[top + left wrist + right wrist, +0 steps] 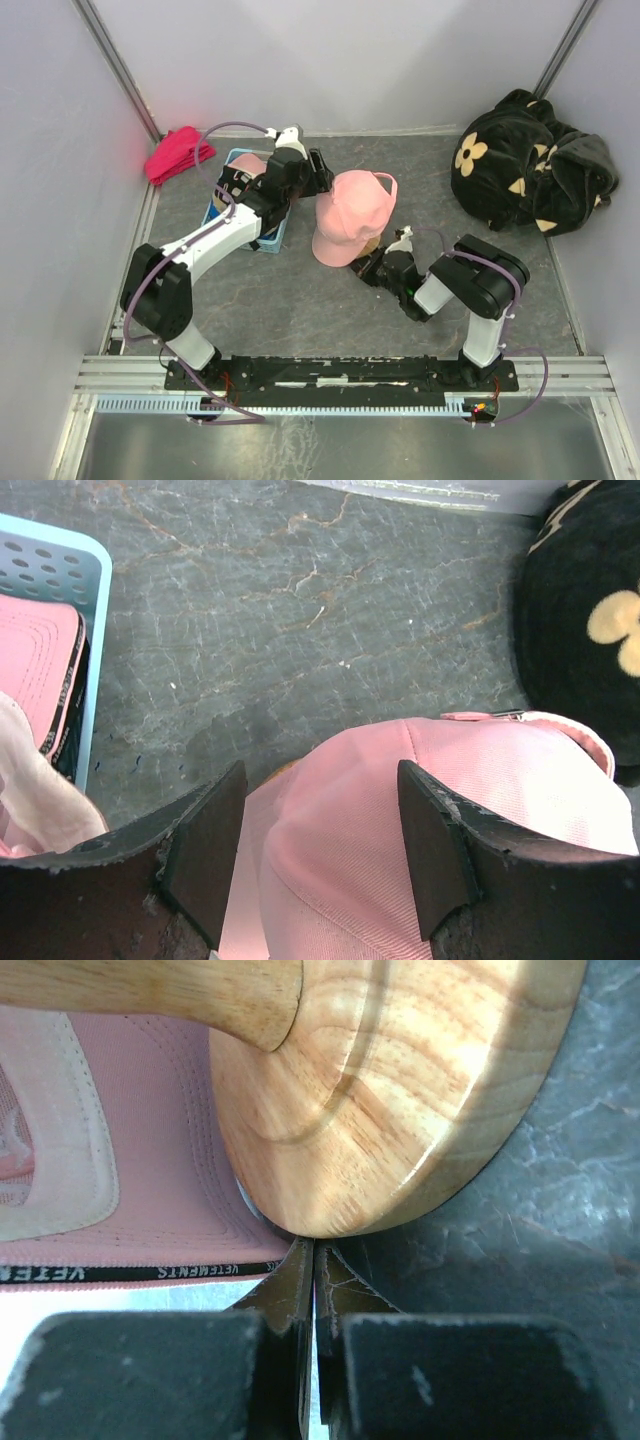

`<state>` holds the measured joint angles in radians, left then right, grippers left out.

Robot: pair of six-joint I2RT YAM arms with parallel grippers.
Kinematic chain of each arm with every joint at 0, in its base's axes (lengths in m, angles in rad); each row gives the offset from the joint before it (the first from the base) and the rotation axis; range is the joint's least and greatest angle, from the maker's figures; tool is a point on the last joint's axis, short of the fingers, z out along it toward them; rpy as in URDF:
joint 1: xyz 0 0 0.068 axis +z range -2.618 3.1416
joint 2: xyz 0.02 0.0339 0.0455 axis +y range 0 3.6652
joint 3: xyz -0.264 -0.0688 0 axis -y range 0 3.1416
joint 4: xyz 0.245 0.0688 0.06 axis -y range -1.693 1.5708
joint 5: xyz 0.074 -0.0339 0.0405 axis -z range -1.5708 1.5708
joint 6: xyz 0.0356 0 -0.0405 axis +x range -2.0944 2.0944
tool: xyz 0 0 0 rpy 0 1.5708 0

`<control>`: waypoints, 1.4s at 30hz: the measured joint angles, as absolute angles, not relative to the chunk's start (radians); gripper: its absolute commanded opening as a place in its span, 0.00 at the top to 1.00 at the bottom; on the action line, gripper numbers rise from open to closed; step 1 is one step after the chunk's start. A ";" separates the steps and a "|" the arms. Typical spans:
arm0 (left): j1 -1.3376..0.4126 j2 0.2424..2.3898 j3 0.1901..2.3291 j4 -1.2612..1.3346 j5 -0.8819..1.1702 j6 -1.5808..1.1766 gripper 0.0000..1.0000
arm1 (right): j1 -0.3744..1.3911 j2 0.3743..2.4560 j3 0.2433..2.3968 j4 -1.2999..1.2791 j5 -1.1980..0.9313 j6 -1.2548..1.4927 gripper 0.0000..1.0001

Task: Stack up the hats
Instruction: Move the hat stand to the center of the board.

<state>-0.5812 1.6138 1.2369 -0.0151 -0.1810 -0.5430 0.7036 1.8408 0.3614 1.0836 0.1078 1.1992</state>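
Observation:
A pink hat (350,215) sits mid-table on a wooden stand (400,1090). My left gripper (322,175) hangs open just behind and above it. In the left wrist view the hat's crown (520,780) lies between and below the spread fingers (205,850). Another pink hat (35,660) with a black lettered band lies in the light blue basket (95,610). My right gripper (314,1250) is shut, its tips against the stand's round base, under the hat's brim (150,1160). In the top view it (372,268) lies low at the hat's near right side.
The blue basket (215,205) stands left of the hat, partly under my left arm. A red-pink cloth bundle (178,153) lies at the back left. Black plush fabric with beige flowers (530,165) fills the back right corner. Walls close in three sides.

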 measured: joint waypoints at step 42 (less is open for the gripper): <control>-0.431 1.567 1.315 -0.031 -0.256 -0.508 0.27 | 0.616 1.818 0.479 0.915 0.023 1.095 0.68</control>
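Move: The hat stand, wearing the pink cap, rises just ahead of the right hand: its middle is about 6 cm forward, 1 cm left and some 7 cm higher, with the cap's middle about 7 cm forward, 2 cm left and 13 cm up. The blue basket is roughly 17 cm ahead and 22 cm left of that hand. From the left hand the stand is about 7 cm back, 5 cm right and 12 cm down; the cap's middle is about 6 cm back, 4 cm right and 6 cm down. Forward, low and level, the right hand goes on pushing the near rim of the stand's base with its shut fingertips, about 5 cm, easing to a stop; then the fingers part somewhat and it backs off the rim by about 2 cm. The left hand, half open beside the cap, also advances some 5 cm, then swings left towards the basket, about 8 cm, rising and turning counter-clockwise. ##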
